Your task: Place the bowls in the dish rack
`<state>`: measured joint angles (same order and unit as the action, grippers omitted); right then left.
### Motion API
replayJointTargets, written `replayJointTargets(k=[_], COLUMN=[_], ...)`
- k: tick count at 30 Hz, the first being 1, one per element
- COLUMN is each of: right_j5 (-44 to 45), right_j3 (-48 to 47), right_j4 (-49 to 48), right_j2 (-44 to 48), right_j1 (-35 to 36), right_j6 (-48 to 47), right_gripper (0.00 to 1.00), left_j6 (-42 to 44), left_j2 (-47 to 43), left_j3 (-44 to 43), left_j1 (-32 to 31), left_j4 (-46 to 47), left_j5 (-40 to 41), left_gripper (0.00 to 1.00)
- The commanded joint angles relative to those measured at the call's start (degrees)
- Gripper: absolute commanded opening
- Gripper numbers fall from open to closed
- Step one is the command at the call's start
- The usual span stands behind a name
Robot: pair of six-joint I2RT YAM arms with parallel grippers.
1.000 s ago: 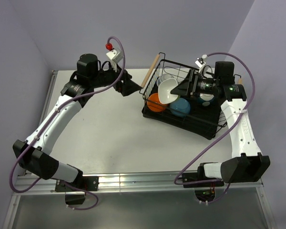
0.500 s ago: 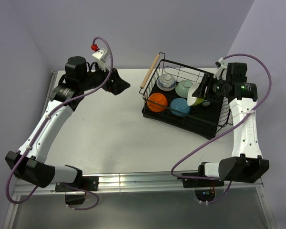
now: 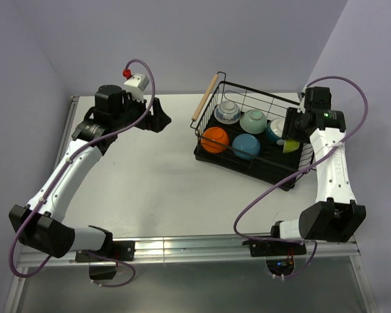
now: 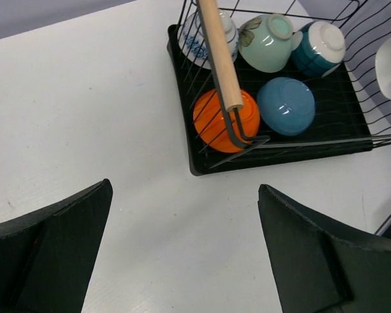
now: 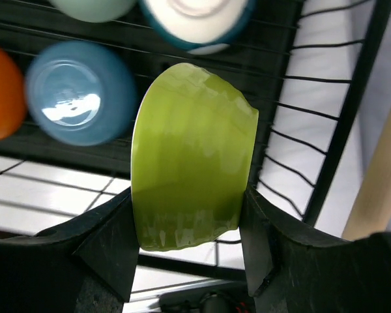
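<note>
The black wire dish rack (image 3: 274,166) stands at the back right of the table. In it, upside down or tilted, are a blue-and-white patterned bowl (image 3: 228,112), a mint green bowl (image 3: 253,121), an orange bowl (image 3: 214,140), a blue bowl (image 3: 246,146) and a teal bowl (image 3: 274,131). My right gripper (image 5: 188,202) is shut on a squarish bowl, lime green outside (image 5: 192,150), held on edge over the rack's right end (image 3: 290,145). My left gripper (image 3: 158,116) is open and empty, above the bare table left of the rack (image 4: 332,127).
The rack's light wooden handle (image 3: 206,96) sticks up at its left end and crosses the left wrist view (image 4: 218,52). The other handle (image 5: 378,176) is close to the right of my right gripper. Tall rack wires (image 5: 342,124) surround the held bowl.
My right gripper has carried the lime-and-white bowl from over the rack's middle to its right end and turned it on edge. My left arm has drawn back to the left.
</note>
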<state>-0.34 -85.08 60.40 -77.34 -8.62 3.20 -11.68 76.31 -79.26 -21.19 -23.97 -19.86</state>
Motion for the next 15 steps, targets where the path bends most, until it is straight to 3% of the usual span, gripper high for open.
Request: replayJointTargets(k=[1,15], right_j5=[8.58,22.92], right_j3=[0.97,5.71], right_j4=[-3.18,-4.59], right_j2=[-2.28,-8.35], right_j1=[0.71,7.03], right_j6=[-2.58,-4.7], right_gripper=[0.0,0.0], left_j6=[0.34,0.96], left_j2=[-3.09,-4.07], left_j3=[2.0,5.0], left_j1=[0.1,0.62], left_j4=[0.76,1.99], left_j5=[3.41,7.46], left_gripper=[0.99,0.99])
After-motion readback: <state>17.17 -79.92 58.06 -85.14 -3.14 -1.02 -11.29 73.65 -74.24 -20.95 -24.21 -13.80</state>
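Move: The right hand holds the lime-green bowl. The free spot in the rack's near right corner lies some 18 cm below it, about 2 cm ahead and 1 cm to its left. The teal-and-white bowl stands about 12 cm ahead and 5 cm left of the hand, the blue bowl 6 cm ahead and 16 cm left, both roughly 18 cm lower. From the left hand the spot is about 46 cm right, 2 cm back and 26 cm down. Down, with a smaller shift to the right, the right hand lowers the lime-green bowl about 6 cm towards the free near right corner of the rack. The wrist tilts some 20 degrees so the fingers point steeper down and more to the right, keeping their grip on the bowl. The empty left hand, still open, eases about 3 cm down and left, away from the rack. ##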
